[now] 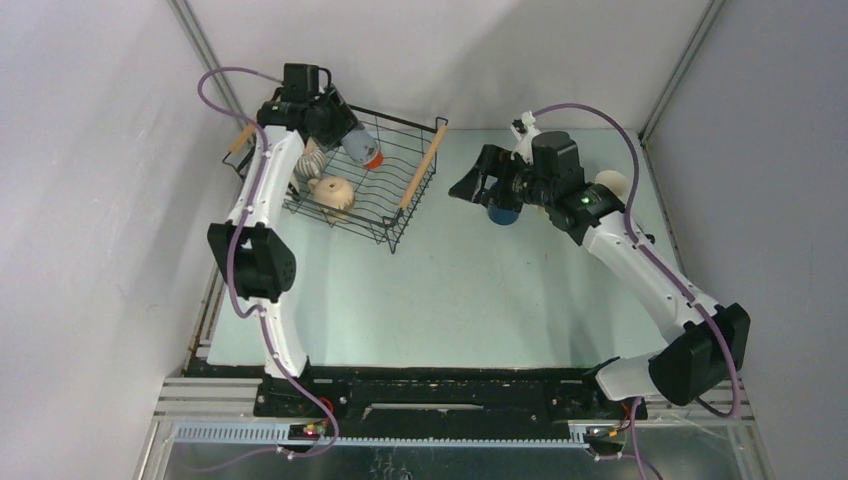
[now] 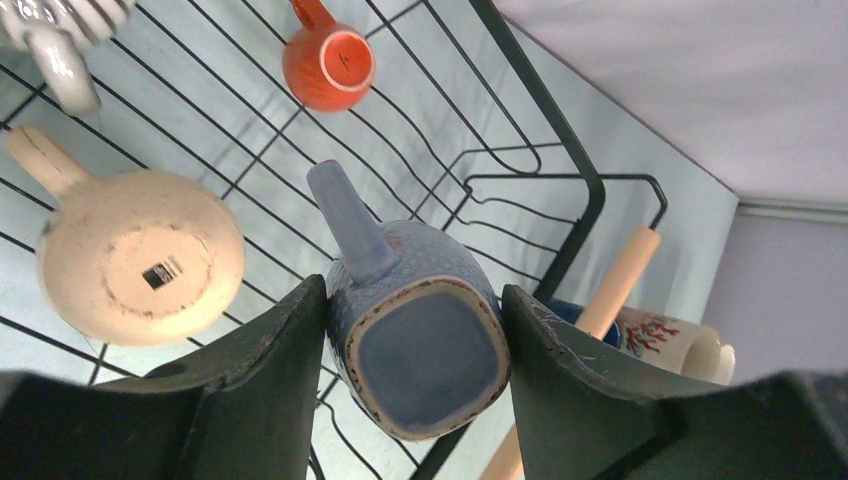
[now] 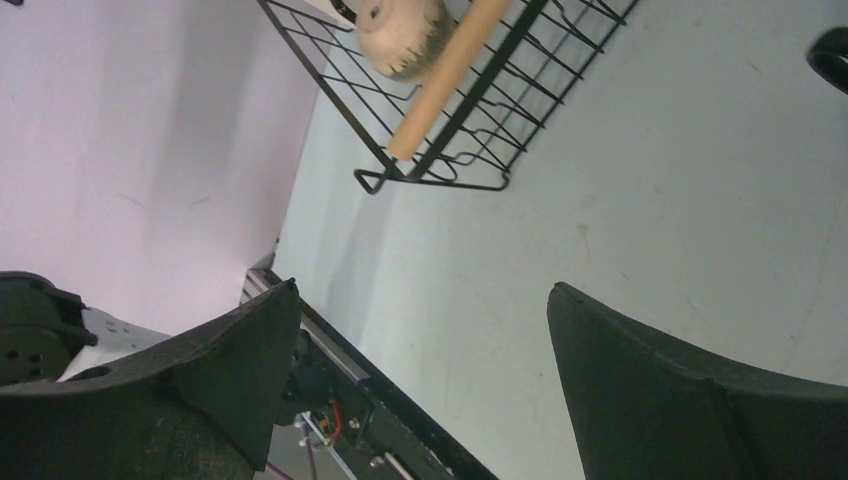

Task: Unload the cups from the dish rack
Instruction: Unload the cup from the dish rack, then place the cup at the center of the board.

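The black wire dish rack (image 1: 420,215) with wooden bar handles (image 1: 422,166) stands at the back left. My left gripper (image 1: 350,138) reaches into it and is shut on a blue-mauve cup (image 2: 420,335), gripping it by the sides, base towards the camera, above the rack's floor wires. In the rack are an orange cup (image 2: 328,65), an upturned cream cup (image 2: 140,258) and a striped ribbed cup (image 2: 60,25). My right gripper (image 1: 468,186) is open and empty above the table, right of the rack. A navy cup (image 1: 503,213) stands on the table under the right wrist.
A cream cup (image 1: 612,184) stands at the table's far right behind the right arm. In the left wrist view a pale cup with a red coral pattern (image 2: 665,338) stands outside the rack beyond its handle. The rack's near corner (image 3: 375,180) shows in the right wrist view.
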Controlling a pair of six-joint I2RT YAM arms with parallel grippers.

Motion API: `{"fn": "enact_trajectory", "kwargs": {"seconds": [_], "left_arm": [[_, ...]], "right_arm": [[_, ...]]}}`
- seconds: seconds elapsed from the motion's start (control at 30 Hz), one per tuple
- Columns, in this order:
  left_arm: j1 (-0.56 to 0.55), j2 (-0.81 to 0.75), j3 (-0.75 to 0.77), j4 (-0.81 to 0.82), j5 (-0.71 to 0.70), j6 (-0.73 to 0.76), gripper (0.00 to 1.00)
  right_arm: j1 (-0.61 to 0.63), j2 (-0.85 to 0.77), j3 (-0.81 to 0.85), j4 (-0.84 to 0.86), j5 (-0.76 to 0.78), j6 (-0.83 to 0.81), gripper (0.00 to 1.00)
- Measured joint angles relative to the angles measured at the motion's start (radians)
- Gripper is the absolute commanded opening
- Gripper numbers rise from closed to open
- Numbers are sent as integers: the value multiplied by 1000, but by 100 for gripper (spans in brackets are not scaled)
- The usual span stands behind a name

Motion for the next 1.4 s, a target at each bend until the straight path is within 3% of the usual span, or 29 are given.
{"fn": "enact_trajectory", "kwargs": {"seconds": [0.27, 0.5, 1.0, 1.4], "left_arm": [[-19, -91, -72, 0, 64, -32, 1], [-27, -159, -125, 0, 119, -59, 0], [-66, -254, -164, -2, 228, -107, 0], [-104, -351, -291, 77, 314, -182, 0]], "right_arm": [[12, 117, 3, 181, -87, 70, 99], [50, 294, 122, 301, -139, 126, 96], [84, 445, 159, 609, -200, 288, 82], [79, 459, 162, 788, -230, 406, 62]]}}
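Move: My left hand already holds the grey cup above the rack; my open right gripper waits about 27 cm to its right, 20 cm back and roughly level. From my left hand, the orange cup sits about 7 cm ahead, 3 right and 14 below; the beige cup 3 back, 5 left, equally low; the rack's right handle 2 ahead, 13 right and 11 below. From my right hand, the grey cup is some 23 cm ahead, 28 left and 4 lower. I bring the cup and my right hand together for a handover: my left hand keeps its grip and draws the cup back about 11 cm, right and up towards the rack's right handle, turning clockwise and rolling left side down. My right hand reaches some 13 cm left and 7 forward, rolls left side up nearly 30 degrees, rises late, and its wide-open fingers close by about a third around the cup. ##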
